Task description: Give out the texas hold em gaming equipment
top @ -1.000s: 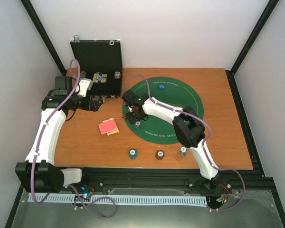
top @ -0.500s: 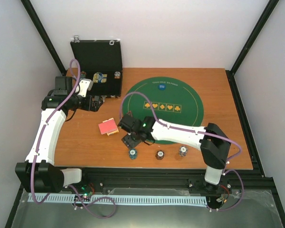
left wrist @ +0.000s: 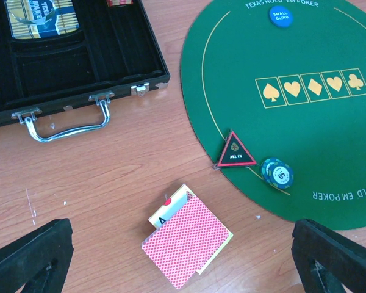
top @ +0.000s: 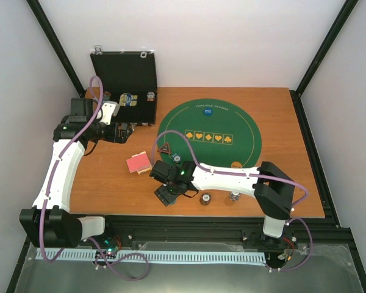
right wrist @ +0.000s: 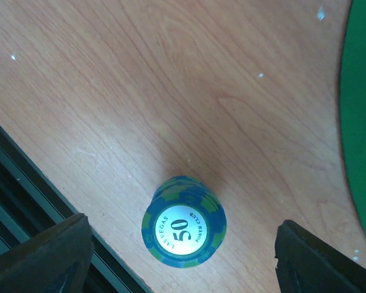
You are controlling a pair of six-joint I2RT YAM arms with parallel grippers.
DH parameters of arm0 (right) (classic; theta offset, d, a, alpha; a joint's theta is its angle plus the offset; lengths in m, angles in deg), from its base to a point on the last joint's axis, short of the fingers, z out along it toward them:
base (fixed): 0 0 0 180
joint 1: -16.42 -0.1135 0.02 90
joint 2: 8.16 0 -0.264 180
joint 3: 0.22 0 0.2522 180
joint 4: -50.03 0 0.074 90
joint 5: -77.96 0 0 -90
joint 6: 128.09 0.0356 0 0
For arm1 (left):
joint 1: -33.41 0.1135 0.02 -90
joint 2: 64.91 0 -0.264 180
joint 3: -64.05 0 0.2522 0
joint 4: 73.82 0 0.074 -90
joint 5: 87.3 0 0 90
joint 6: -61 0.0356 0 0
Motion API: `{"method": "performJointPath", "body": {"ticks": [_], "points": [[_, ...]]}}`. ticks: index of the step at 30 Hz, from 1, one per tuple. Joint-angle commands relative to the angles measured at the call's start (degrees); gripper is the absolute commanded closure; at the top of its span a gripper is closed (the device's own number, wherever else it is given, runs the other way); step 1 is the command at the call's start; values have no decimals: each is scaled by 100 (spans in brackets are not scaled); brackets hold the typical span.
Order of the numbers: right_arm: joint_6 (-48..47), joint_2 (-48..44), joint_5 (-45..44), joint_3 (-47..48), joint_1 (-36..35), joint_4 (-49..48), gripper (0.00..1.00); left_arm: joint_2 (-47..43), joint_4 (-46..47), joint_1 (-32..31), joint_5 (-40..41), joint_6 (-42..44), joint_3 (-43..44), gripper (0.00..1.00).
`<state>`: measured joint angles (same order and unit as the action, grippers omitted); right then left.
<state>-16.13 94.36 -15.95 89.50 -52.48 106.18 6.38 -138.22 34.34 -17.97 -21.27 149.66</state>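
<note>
A stack of blue striped poker chips (right wrist: 184,230) marked 50 stands on the wood by the table's front edge. My right gripper (right wrist: 183,253) hangs over it, open, with a gap on each side of the stack. In the top view this gripper (top: 169,194) hides the stack. Red-backed cards (left wrist: 186,243) lie in a loose pile on the wood, below my open, empty left gripper (left wrist: 182,259). A black red-edged triangle marker (left wrist: 235,151) and two blue chips (left wrist: 277,172) rest at the mat's left edge. The blue disc (left wrist: 280,15) sits at the mat's far side.
The round green mat (top: 244,128) covers the table's middle right, with an orange disc (top: 236,165) at its near edge. Brown (top: 204,199) and white (top: 234,196) chip stacks stand along the front edge. The black case (top: 125,79) stands open at the back left.
My right arm has swung from the mat's left edge down to the front edge, over the blue chip stack, and its jaws have widened. The left arm has not moved.
</note>
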Motion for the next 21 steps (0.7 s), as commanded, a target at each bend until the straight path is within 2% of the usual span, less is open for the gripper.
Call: {"method": "performJointPath", "body": {"ticks": [1, 18, 21], "points": [[58, 185, 176, -179, -44, -170, 21, -102, -1, 31, -74, -38, 78, 0], [64, 511, 331, -348, -28, -490, 35, -101, 36, 31, -64, -100, 75, 0], [83, 504, 312, -364, -35, -527, 41, -119, 43, 31, -54, -83, 74, 0]]}}
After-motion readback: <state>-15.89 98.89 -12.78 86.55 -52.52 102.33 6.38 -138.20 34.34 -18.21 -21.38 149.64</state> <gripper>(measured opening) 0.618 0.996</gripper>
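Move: Below the right hand, some 5 cm down and about 1 cm back, stands the remaining stack of green-blue 50 chips, between the open fingers' paths. The brown chip stack is about 13 cm to the hand's right and 2 cm back; the deck of cards lies 17 cm ahead and 12 cm left. The chips already put on the mat are 19 cm ahead, 2 cm right. From the left hand, the 50 stack lies roughly 18 cm back, 16 cm right and 21 cm down. Sinking about 4 cm with a slight pull back of 1 cm, the right hand brings its fingers down on either side of the 50 chip stack near the table's front edge. Its wrist tilts only some 5 degrees, and the fingers narrow partway from their wide opening, one each side of the upper chips, without a visible squeeze yet. ##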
